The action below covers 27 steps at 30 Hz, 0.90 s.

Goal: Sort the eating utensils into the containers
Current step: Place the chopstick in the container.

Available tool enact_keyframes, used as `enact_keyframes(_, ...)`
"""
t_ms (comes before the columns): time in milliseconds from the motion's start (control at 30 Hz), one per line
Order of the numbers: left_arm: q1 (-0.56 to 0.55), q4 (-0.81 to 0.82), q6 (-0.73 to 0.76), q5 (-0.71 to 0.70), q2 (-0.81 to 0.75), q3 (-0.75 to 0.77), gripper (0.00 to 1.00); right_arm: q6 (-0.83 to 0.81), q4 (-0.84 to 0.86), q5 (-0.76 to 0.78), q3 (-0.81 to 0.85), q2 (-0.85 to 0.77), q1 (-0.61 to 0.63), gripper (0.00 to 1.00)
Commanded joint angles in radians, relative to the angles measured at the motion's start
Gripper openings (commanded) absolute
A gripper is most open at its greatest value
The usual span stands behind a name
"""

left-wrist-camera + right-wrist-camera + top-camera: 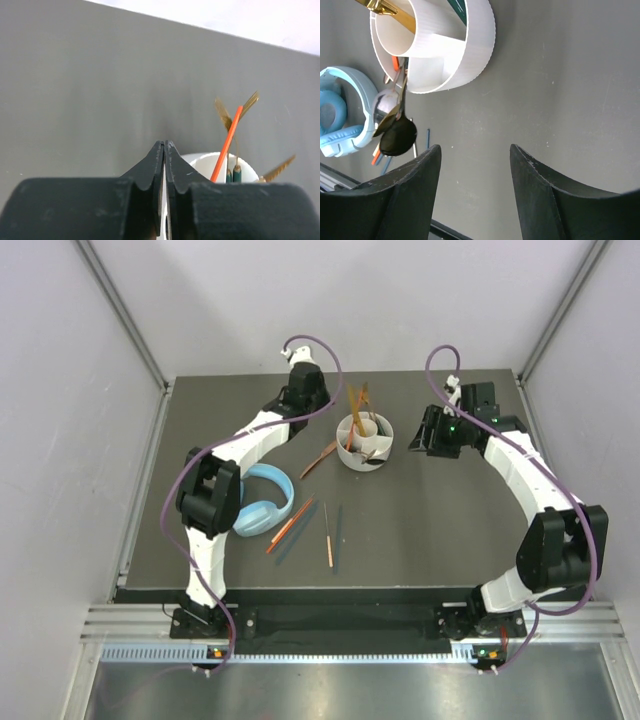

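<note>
The round white container (364, 441) stands at the back middle of the table, with gold forks (223, 114), teal-handled pieces (236, 174) and an orange chopstick (227, 142) upright in it. My left gripper (314, 406) hovers just left of it, jaws shut with nothing between them (165, 150). Right of the container (470, 55), my right gripper (420, 436) is open and empty (475, 150). A black spoon (397, 136) and a silver spoon (385, 102) lean out over the container's front rim. Orange chopsticks (290, 524) and teal chopsticks (338, 525) lie loose near the front.
Light blue headphones (262, 502) lie at the left beside the left arm's elbow, also seen in the right wrist view (340, 115). The dark mat (450, 530) ends at a metal rail in front.
</note>
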Motion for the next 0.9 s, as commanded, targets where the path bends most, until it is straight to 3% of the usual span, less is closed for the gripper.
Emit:
enact_keyframes(0,-0.004,-0.023,0.037,0.084,-0.020,0.033,0.10,-0.014,0.025,0.018,0.058,-0.012,0.004,0.58)
enact_keyframes(167,-0.010,-0.008,0.024,0.176,-0.073,-0.090,0.15,-0.011,0.036,0.023,0.103,0.031,0.006,0.58)
enact_keyframes(333,-0.022,-0.051,0.039,0.240,-0.072,-0.119,0.23,-0.006,0.038,0.021,0.126,0.052,0.007,0.58)
enact_keyframes(500,-0.028,-0.066,0.060,0.286,-0.075,-0.115,0.37,0.005,0.047,0.013,0.120,0.065,0.009,0.58)
enact_keyframes(867,-0.027,-0.128,0.091,0.277,-0.122,-0.141,0.41,0.006,0.054,0.018,0.118,0.112,0.021,0.58)
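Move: The orange chopstick, already let go and standing in the container, has its middle about 6 cm right of the left hand, 4 cm back and 8 cm below. The container's middle is some 8 cm right, 6 cm back and 14 cm down; the copper knife lies about 12 cm back, 3 cm left, 18 cm down. From the right hand the chopstick is roughly 15 cm left, 4 cm ahead and 7 cm below. Opening partway and tipping down, the left hand goes 7 cm back, 6 down, slightly right towards the chopstick. ##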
